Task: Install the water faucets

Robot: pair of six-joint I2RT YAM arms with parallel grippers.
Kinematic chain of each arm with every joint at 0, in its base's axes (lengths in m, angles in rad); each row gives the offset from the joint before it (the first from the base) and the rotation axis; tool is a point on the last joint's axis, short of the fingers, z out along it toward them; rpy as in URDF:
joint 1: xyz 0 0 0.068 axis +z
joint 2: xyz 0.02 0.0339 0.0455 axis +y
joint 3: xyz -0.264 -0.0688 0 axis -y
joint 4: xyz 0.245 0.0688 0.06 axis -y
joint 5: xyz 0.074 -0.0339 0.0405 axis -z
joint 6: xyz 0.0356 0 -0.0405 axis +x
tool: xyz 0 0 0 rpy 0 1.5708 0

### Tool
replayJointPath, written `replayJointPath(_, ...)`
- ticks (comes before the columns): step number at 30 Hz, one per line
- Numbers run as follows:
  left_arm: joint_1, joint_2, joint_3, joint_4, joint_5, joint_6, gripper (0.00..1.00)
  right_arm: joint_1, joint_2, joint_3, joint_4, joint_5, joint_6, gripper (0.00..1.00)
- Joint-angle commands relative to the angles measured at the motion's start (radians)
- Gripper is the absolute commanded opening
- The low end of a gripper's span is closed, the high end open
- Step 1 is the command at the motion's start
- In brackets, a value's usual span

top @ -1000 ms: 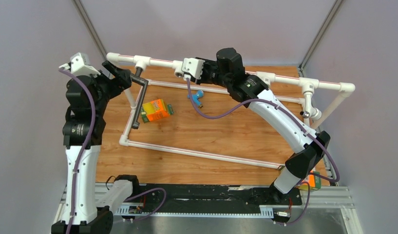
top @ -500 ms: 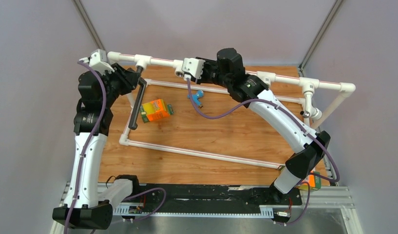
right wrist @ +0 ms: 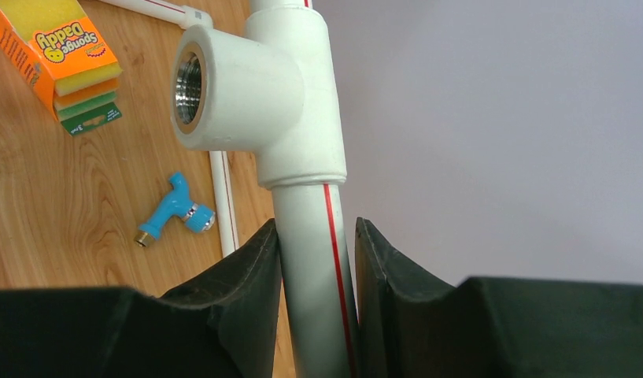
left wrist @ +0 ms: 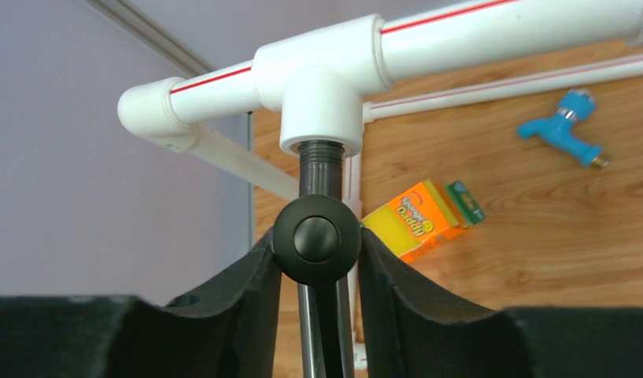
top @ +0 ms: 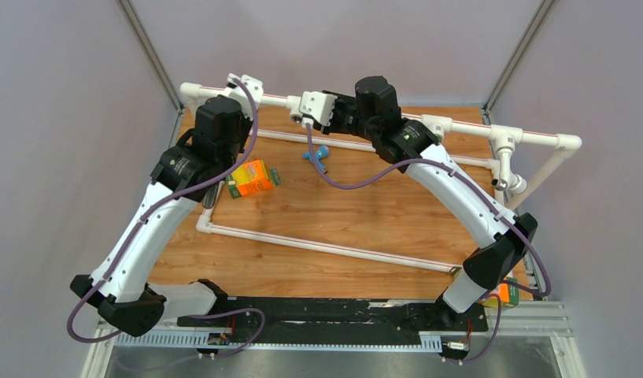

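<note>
A dark-brown faucet [left wrist: 316,239] hangs from the left tee socket [left wrist: 320,110] of the white pipe frame, its threaded stem entering the socket and its long tube running down out of view. My left gripper [left wrist: 316,250] is shut on the faucet's round black head. My right gripper [right wrist: 317,260] is shut on the top pipe [right wrist: 314,236], just below an empty tee socket [right wrist: 223,94] with a metal thread. A small blue faucet [top: 318,153] lies loose on the wooden table. A white-chrome faucet [top: 513,183] hangs from the top pipe's right tee.
An orange sponge box [top: 249,178] lies on the table inside the pipe frame [top: 326,248], near the left arm. Another orange box [top: 507,293] sits by the right arm's base. Grey walls enclose the table closely on three sides.
My left arm swung right and over the top pipe, and its gripper closed on the dark faucet's head. The faucet's tube still slants from under the tee. The right arm held still.
</note>
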Motion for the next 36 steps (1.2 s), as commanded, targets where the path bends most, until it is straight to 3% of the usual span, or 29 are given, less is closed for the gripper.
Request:
replayJointPath(1, -0.228, 0.066, 0.036, 0.039, 0.187, 0.13, 0.52, 0.053, 0.062, -0.032, -0.074, -0.099, 0.122, 0.0)
replayJointPath(2, -0.237, 0.063, 0.036, 0.042, 0.193, 0.132, 0.6, 0.053, 0.062, -0.034, -0.074, -0.099, 0.122, 0.0)
replayJointPath(6, -0.26, 0.024, 0.038, 0.078, 0.287, 0.092, 0.74, 0.055, 0.067, -0.034, -0.073, -0.101, 0.124, 0.0)
replayJointPath(11, -0.259, -0.082, 0.027, 0.183, 0.333, 0.006, 0.83, 0.053, 0.067, -0.035, -0.073, -0.099, 0.124, 0.0)
replayJointPath(17, -0.213, -0.177, 0.032, 0.25, 0.279, -0.202, 0.97, 0.053, 0.068, -0.035, -0.073, -0.094, 0.125, 0.0)
replayJointPath(23, 0.023, -0.266, -0.056, 0.297, 0.31, -0.415, 0.98, 0.053, 0.065, -0.037, -0.074, -0.096, 0.127, 0.0)
replayJointPath(27, 0.172, -0.289, -0.111, 0.311, 0.325, -0.539, 0.86, 0.053, 0.065, -0.037, -0.073, -0.098, 0.127, 0.0)
replayJointPath(30, 0.301, -0.305, -0.161, 0.312, 0.386, -0.612, 0.9, 0.053, 0.062, -0.04, -0.074, -0.097, 0.127, 0.0)
replayJointPath(32, 0.44, -0.32, -0.223, 0.352, 0.523, -0.69, 0.93, 0.052, 0.062, -0.043, -0.074, -0.097, 0.125, 0.0)
replayJointPath(35, 0.725, -0.335, -0.351, 0.511, 0.867, -0.907, 0.95, 0.053, 0.058, -0.046, -0.073, -0.099, 0.124, 0.0)
replayJointPath(36, 0.764, -0.341, -0.422, 0.553, 0.921, -0.978, 0.96, 0.053, 0.058, -0.049, -0.073, -0.099, 0.122, 0.0)
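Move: The left fingers hold the black faucet by its hub, right at the hand point. The T-fitting it is threaded into sits about 5 cm ahead, 1 cm right and some 3 cm higher; the next, empty T-fitting is roughly 12 cm right and 2 cm ahead, also slightly higher. The sponge pack lies about 35 cm below, some 4 cm ahead and 1 cm right. From the right hand, the faucet hub is about 17 cm left and 1 cm back, slightly lower. Open the left gripper to let go of the faucet hub, then back it out towards the base, up and to the right, clear of the faucet. Swing it left, some 15 cm across, rolling its left side down about 50 degrees and tipping the fingers up, then sink forward towards the hub with the fingers open. Keep the right fingers clamped on the rail. ##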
